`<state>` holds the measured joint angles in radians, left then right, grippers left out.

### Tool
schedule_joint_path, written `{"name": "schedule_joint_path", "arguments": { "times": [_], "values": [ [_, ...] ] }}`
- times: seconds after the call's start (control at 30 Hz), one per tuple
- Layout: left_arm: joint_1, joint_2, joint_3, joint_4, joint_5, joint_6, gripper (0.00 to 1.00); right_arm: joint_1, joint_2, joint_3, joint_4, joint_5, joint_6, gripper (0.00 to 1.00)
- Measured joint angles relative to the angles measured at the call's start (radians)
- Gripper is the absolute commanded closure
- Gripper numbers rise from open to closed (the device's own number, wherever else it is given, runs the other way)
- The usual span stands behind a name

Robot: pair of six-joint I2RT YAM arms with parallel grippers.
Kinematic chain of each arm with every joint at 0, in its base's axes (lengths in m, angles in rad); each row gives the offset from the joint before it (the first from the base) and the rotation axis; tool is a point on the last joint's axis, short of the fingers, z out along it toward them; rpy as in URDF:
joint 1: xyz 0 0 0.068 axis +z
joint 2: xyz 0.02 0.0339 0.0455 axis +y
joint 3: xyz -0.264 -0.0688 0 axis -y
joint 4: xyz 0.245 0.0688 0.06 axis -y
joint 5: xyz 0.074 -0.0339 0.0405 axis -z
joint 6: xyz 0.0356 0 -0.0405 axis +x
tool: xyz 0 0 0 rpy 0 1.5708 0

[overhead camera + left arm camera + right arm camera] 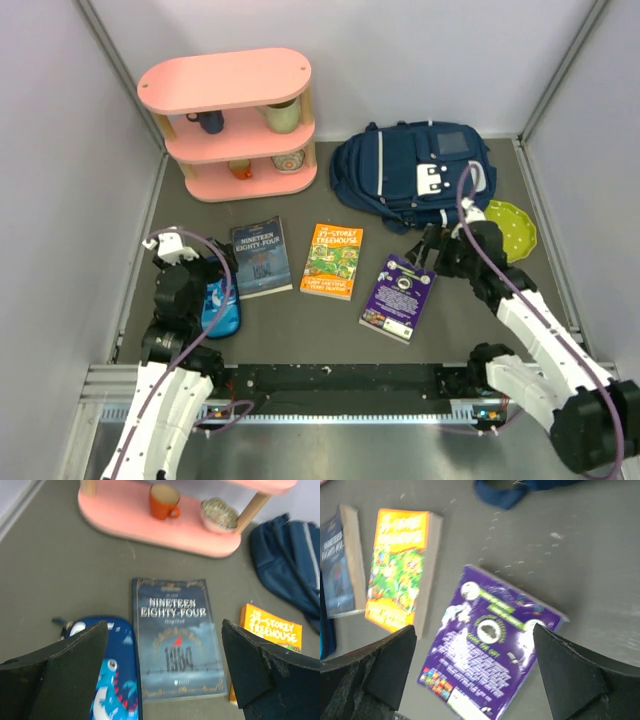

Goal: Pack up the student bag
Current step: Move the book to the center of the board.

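Observation:
The navy student bag (415,172) lies closed at the back right of the table; its edge also shows in the left wrist view (290,560). Three books lie in a row: a dark blue one (261,256), an orange one (332,260) and a purple one (398,296). A bright-blue pencil case (220,305) lies at the left. My left gripper (165,670) is open above the pencil case (112,680) and the dark blue book (177,635). My right gripper (475,670) is open above the purple book (490,655), holding nothing.
A pink three-tier shelf (235,125) with mugs and bowls stands at the back left. A green spotted plate (512,226) lies right of the bag. Grey walls close in the table on three sides.

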<state>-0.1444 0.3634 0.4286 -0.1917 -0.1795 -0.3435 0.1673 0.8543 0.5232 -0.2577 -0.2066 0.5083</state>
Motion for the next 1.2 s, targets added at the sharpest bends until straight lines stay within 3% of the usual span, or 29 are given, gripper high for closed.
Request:
{"name": "schedule_joint_path", "arguments": {
  "times": [0.2,0.33,0.6,0.97,1.2],
  "values": [
    [0.000,0.093,0.180,-0.266,-0.005,-0.088,0.01,0.304,0.109,0.230,-0.110,0.129,-0.029,0.01],
    [0.000,0.179,0.327,-0.375,0.082,-0.101,0.01,0.438,0.147,0.264,-0.117,0.201,-0.034,0.01],
    [0.000,0.267,0.354,-0.485,0.112,-0.073,0.01,0.538,0.244,0.262,-0.182,0.299,-0.025,0.01],
    [0.000,0.097,0.345,-0.504,0.113,-0.058,0.01,0.612,0.263,0.262,-0.086,0.254,0.099,0.01],
    [0.000,0.026,0.288,-0.489,0.115,-0.075,0.01,0.741,0.379,0.262,-0.067,0.350,0.238,0.02]
  ]
}}
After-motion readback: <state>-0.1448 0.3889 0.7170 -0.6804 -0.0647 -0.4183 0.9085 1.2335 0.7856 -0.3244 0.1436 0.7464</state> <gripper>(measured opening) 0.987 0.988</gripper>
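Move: The orange 39-Storey Treehouse book lies roughly 21 cm to the right hand's left, 6 cm farther ahead and 11 cm below it. Nearly under the right hand is the purple book, about 4 cm left and 4 cm nearer the base; the blue Nineteen Eighty-Four book is some 18 cm to the left of the orange one and level with it. From the left hand, the orange book is about 26 cm right, 6 cm ahead and 20 cm down. Leftward in a quick sweep, then slower, the right hand travels about 17 cm from over the purple book towards the orange book's near right corner, drifting back some 6 cm; it rises 5 cm early, then sinks again while turning some 20 degrees counter-clockwise. The left hand draws back about 5 cm, tipping downward. Both grippers stay open and empty. ##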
